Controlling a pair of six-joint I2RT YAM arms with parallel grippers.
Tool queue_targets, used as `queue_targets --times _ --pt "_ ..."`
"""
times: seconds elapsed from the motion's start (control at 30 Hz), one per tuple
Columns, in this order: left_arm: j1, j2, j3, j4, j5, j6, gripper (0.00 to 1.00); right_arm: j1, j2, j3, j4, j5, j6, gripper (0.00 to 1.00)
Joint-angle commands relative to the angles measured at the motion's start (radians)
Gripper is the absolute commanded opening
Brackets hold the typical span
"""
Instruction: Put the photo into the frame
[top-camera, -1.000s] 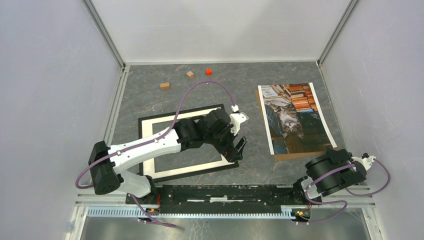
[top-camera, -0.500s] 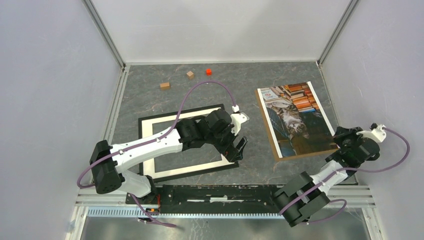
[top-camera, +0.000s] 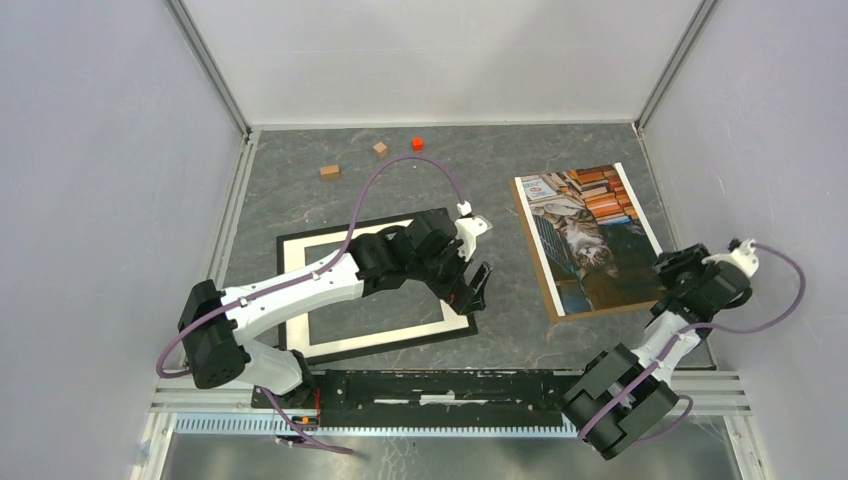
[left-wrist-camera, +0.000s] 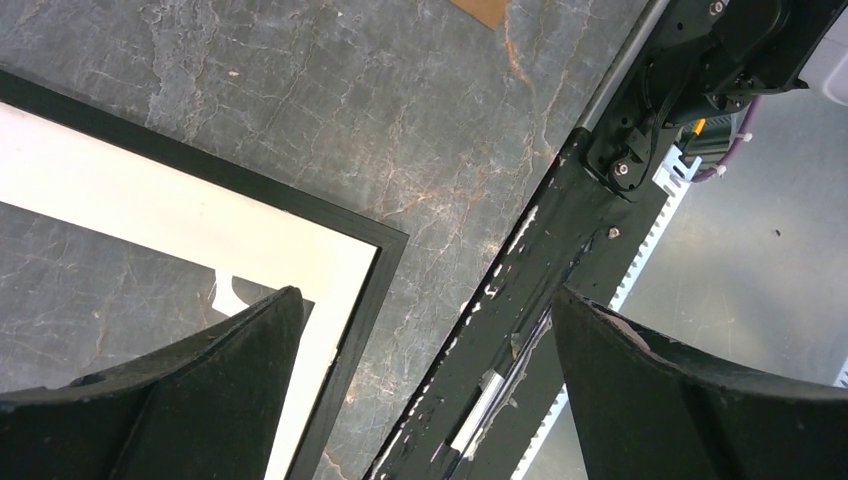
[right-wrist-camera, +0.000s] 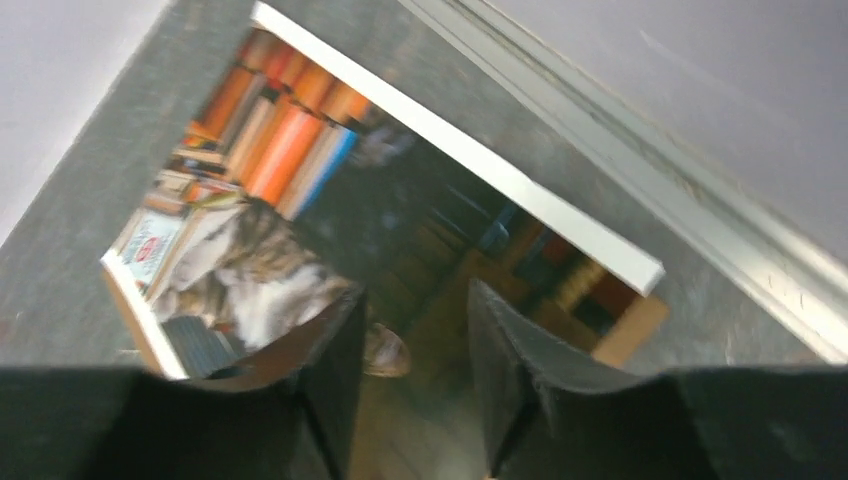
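The photo (top-camera: 585, 230), a cat among stacked books with a white edge, lies flat at the right on a brown backing board (top-camera: 600, 308). The black frame (top-camera: 390, 343) with its white mat lies at the left centre. My left gripper (top-camera: 478, 290) is open and empty, above the frame's near right corner (left-wrist-camera: 385, 240). In the left wrist view its jaws (left-wrist-camera: 425, 295) stand wide apart. My right gripper (top-camera: 668, 275) hovers over the photo's near right part. In the right wrist view its jaws (right-wrist-camera: 413, 290) stand a little apart above the photo (right-wrist-camera: 290, 170), with nothing between them.
Two small wooden blocks (top-camera: 330, 171) (top-camera: 381, 149) and a red block (top-camera: 417, 143) lie near the back wall. The black base rail (top-camera: 450, 385) runs along the near edge. Grey walls close in the left, right and back sides.
My right arm has risen from its folded pose at the near edge and reached out over the photo's near right corner. My left gripper has shifted slightly away over the frame corner.
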Motion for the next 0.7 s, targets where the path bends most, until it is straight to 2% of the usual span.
queue_targets --times 0.0,0.07,0.2,0.3,0.53,0.67 --pt "0.006 -0.031 -0.005 0.046 0.037 -0.034 1.00 -0.008 -0.028 -0.155 0.166 0.208 0.054 0.55" --pt "0.009 -0.038 -0.009 0.048 0.038 -0.030 1.00 -0.011 -0.024 -0.205 0.226 0.263 0.062 0.66" --pt "0.018 -0.044 -0.008 0.046 0.048 -0.027 1.00 0.000 0.055 -0.226 0.296 0.183 0.036 0.71" --pt "0.033 -0.033 -0.009 0.061 0.104 -0.051 1.00 0.018 0.113 -0.197 0.278 0.190 -0.032 0.83" --pt "0.032 -0.017 -0.019 0.068 0.126 -0.060 1.00 0.141 0.277 -0.024 0.137 0.363 -0.126 0.90" --pt "0.031 -0.007 -0.018 0.065 0.127 -0.058 1.00 0.170 0.403 0.097 0.065 0.439 -0.152 0.91"
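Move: The middle of the photo lies about 5 cm ahead of the right hand, some 13 cm to its left and 13 cm below; its near right corner is closer, around 6 cm back and 3 cm to the hand's right. The cardboard sheet lies under the photo, its middle 5 cm ahead and 14 cm left. The side rail runs about 7 cm to the right, level with the hand. From the idle left hand, the photo is about 12 cm ahead, 25 cm right and 17 cm below. Down towards the right-hand part of the photo goes the right hand, sinking about 9 cm, most of it early on while drawing back some 3.5 cm; then, low down, it swings forward again by about as much. The half-open fingers spread nearly wide and tip some 15 degrees further downward. No contact with the photo can be made out. ##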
